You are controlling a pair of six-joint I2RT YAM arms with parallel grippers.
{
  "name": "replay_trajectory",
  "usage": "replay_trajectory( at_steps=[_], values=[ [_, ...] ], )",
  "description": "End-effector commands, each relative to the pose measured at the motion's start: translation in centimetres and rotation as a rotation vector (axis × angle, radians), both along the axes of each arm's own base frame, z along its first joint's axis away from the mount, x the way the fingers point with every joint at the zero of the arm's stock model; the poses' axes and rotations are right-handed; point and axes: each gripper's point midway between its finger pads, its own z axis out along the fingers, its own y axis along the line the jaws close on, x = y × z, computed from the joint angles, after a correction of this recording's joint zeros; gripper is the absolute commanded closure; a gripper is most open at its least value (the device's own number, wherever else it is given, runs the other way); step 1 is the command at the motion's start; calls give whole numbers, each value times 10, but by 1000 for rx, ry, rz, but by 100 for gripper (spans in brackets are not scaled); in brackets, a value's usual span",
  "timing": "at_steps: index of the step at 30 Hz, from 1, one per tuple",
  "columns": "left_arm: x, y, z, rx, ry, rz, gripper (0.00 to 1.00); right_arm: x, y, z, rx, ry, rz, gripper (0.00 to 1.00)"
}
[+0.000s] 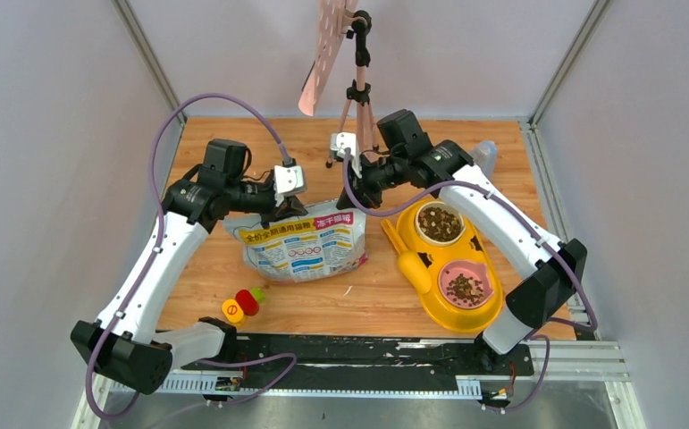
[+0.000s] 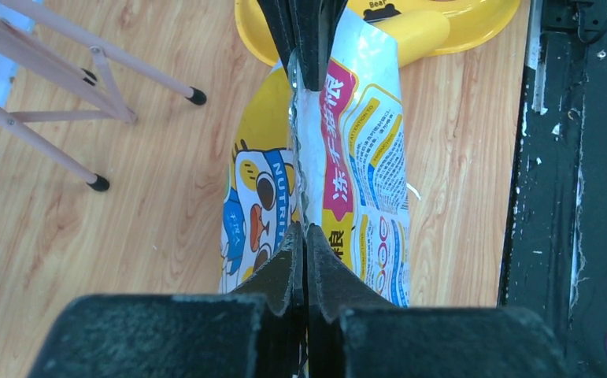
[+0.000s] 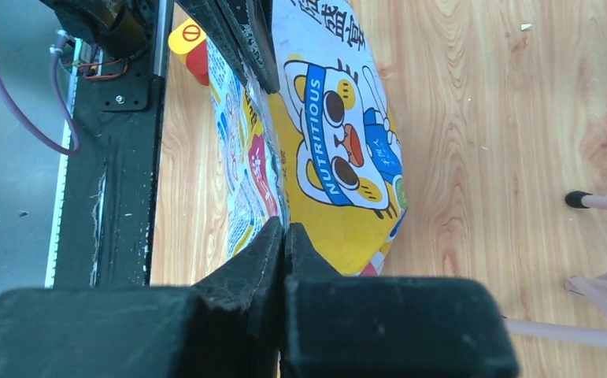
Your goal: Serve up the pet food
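The pet food, dark-brown kibble, fills a white bowl (image 1: 440, 222) and a pink bowl (image 1: 465, 286), both set in a yellow feeder (image 1: 439, 308). A printed pet-food bag (image 1: 300, 250) stands on the wooden table between the arms. My left gripper (image 1: 289, 213) is shut near the middle of the bag's top seam, and my right gripper (image 1: 358, 201) is shut on the right end. In the left wrist view my left gripper (image 2: 306, 228) pinches the bag (image 2: 363, 157). In the right wrist view my right gripper (image 3: 284, 227) pinches the bag (image 3: 339, 142) too.
A yellow scoop (image 1: 407, 259) lies against the feeder's left side. A pink tripod (image 1: 356, 98) with a perforated board stands at the back. Small red, yellow and green pieces (image 1: 240, 304) sit near the front left. A black rail (image 1: 358, 353) runs along the near edge.
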Motion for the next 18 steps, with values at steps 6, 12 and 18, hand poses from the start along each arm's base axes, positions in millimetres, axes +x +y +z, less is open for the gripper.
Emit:
replay_trajectory(
  at_steps=[6, 12, 18],
  values=[
    [-2, 14, 5, 35, 5, 52, 100, 16, -43, 35, 8, -92, -88, 97],
    [-2, 14, 8, 35, -1, 52, 100, 12, -37, 39, 44, -60, -69, 70],
    [-2, 12, 10, 27, -2, 47, 100, 13, -24, 40, 63, -83, -45, 47]
  ],
)
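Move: The bag's upper right corner is the thing to reach: about 5 cm to the right of the right hand, level with it in height and reach, while the bag's middle lies some 10 cm left, 4 cm nearer the base and 12 cm lower. The yellow scoop is about 16 cm right, 6 cm back and 23 cm down, with the cream bowl 26 cm right, 1 cm ahead. From the left hand that corner is roughly 13 cm right, 1 cm ahead. The bag's top seam, already pinched by both hands, is followed by the right hand about 3.5 cm to the right towards its corner, with a slight forward and upward drift; the right fingers part a little, nip shut again at the end of that travel, then stay there and open about halfway, letting go. The left hand keeps its pinch on the seam, almost still. ##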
